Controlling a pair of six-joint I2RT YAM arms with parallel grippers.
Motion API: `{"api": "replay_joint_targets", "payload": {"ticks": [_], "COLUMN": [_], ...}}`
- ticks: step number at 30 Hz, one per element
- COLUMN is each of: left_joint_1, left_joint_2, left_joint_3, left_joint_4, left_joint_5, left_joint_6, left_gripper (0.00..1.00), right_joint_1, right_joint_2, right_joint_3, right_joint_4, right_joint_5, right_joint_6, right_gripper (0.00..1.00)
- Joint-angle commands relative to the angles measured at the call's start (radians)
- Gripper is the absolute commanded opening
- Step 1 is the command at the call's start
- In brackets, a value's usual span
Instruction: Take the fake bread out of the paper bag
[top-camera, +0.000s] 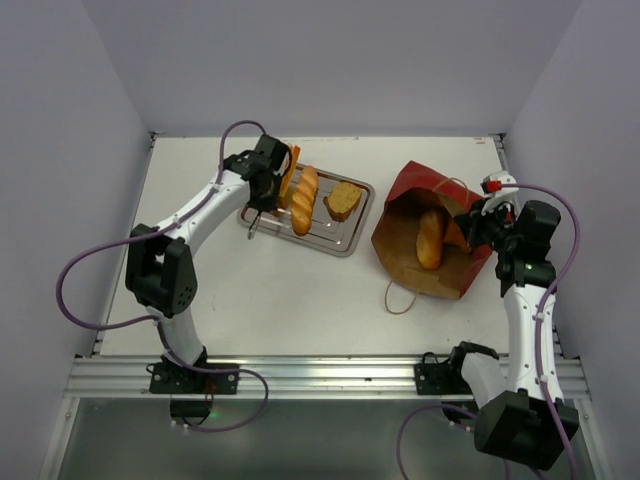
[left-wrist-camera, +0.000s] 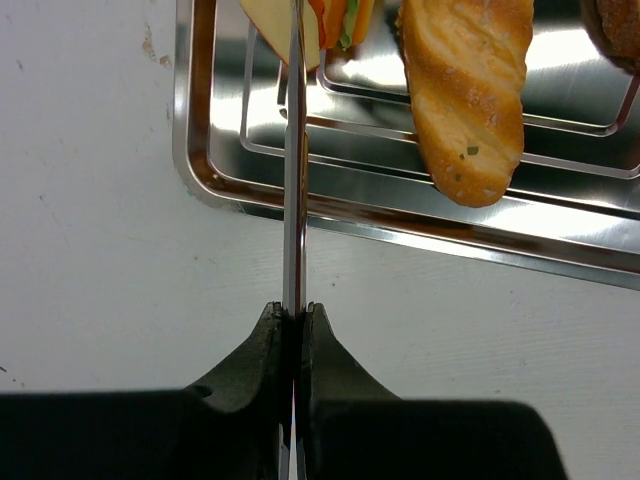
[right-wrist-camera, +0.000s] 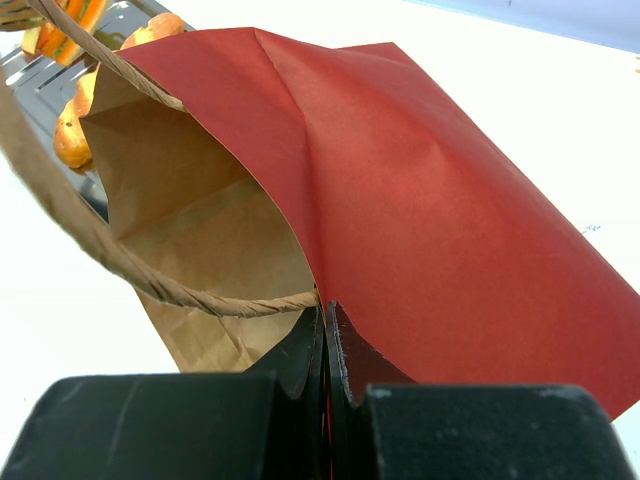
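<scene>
The dark-red paper bag (top-camera: 405, 190) lies on its side at the right, its tan mouth facing the front. A golden baguette (top-camera: 430, 240) of fake bread rests inside it. My right gripper (top-camera: 472, 226) is shut on the bag's rim (right-wrist-camera: 318, 262), next to where the twine handle (right-wrist-camera: 200, 298) joins it. My left gripper (top-camera: 276, 184) is over the steel tray's left end, shut on a thin metal utensil. In the left wrist view the utensil (left-wrist-camera: 294, 180) runs straight up from the shut gripper (left-wrist-camera: 293, 312).
The steel tray (top-camera: 340, 243) sits at the table's middle back, holding a long loaf (top-camera: 303, 198) and a brown bread piece (top-camera: 343, 200). A loose twine handle (top-camera: 399, 297) lies on the table in front of the bag. Walls close in on both sides and at the back.
</scene>
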Motion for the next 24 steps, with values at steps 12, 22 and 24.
{"api": "replay_joint_targets", "payload": {"ticks": [12,22,24], "left_joint_1": [-0.052,-0.052,-0.052], "left_joint_2": [0.037,0.02,0.012], "left_joint_3": [0.065,0.115,0.12], "left_joint_4": [-0.026,-0.049,-0.051], "left_joint_5": [-0.043,-0.056,-0.053], "left_joint_6": [0.019,0.015,0.016], "left_gripper": [0.25,0.34,0.34], "right_joint_1": [-0.001,-0.001,-0.001], "right_joint_2": [-0.01,-0.013,-0.013], "right_joint_3": [0.001,0.001,0.003], "right_joint_4": [0.029,0.029,0.029], "right_joint_5": [-0.009,-0.01,-0.01], "right_joint_6": [0.003,0.004,0.003], "right_gripper": [0.01,0.01,0.01]}}
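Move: The left hand holds the tongs shut on the sandwich, which is some 9 cm ahead of the hand, 5 cm to its right and 8 cm lower, at the tray's left part. The baguette's middle lies about 6 cm ahead and 9 cm to the right, with the bread slice some 17 cm to the right and also about 6 cm ahead, both roughly 9 cm down. From the right hand the sandwich lies about 38 cm left, 11 cm ahead and 17 cm below. The left hand carries the tongs and sandwich about 2 cm to the right, towards the baguette, while sinking a little over 1 cm to the tray, its wrist barely turning. Meanwhile the fingers part from nearly shut to about a third open so the tong arms spread and ease their pinch on the sandwich, and at the end the hand turns back upward by some 1.5 cm. ##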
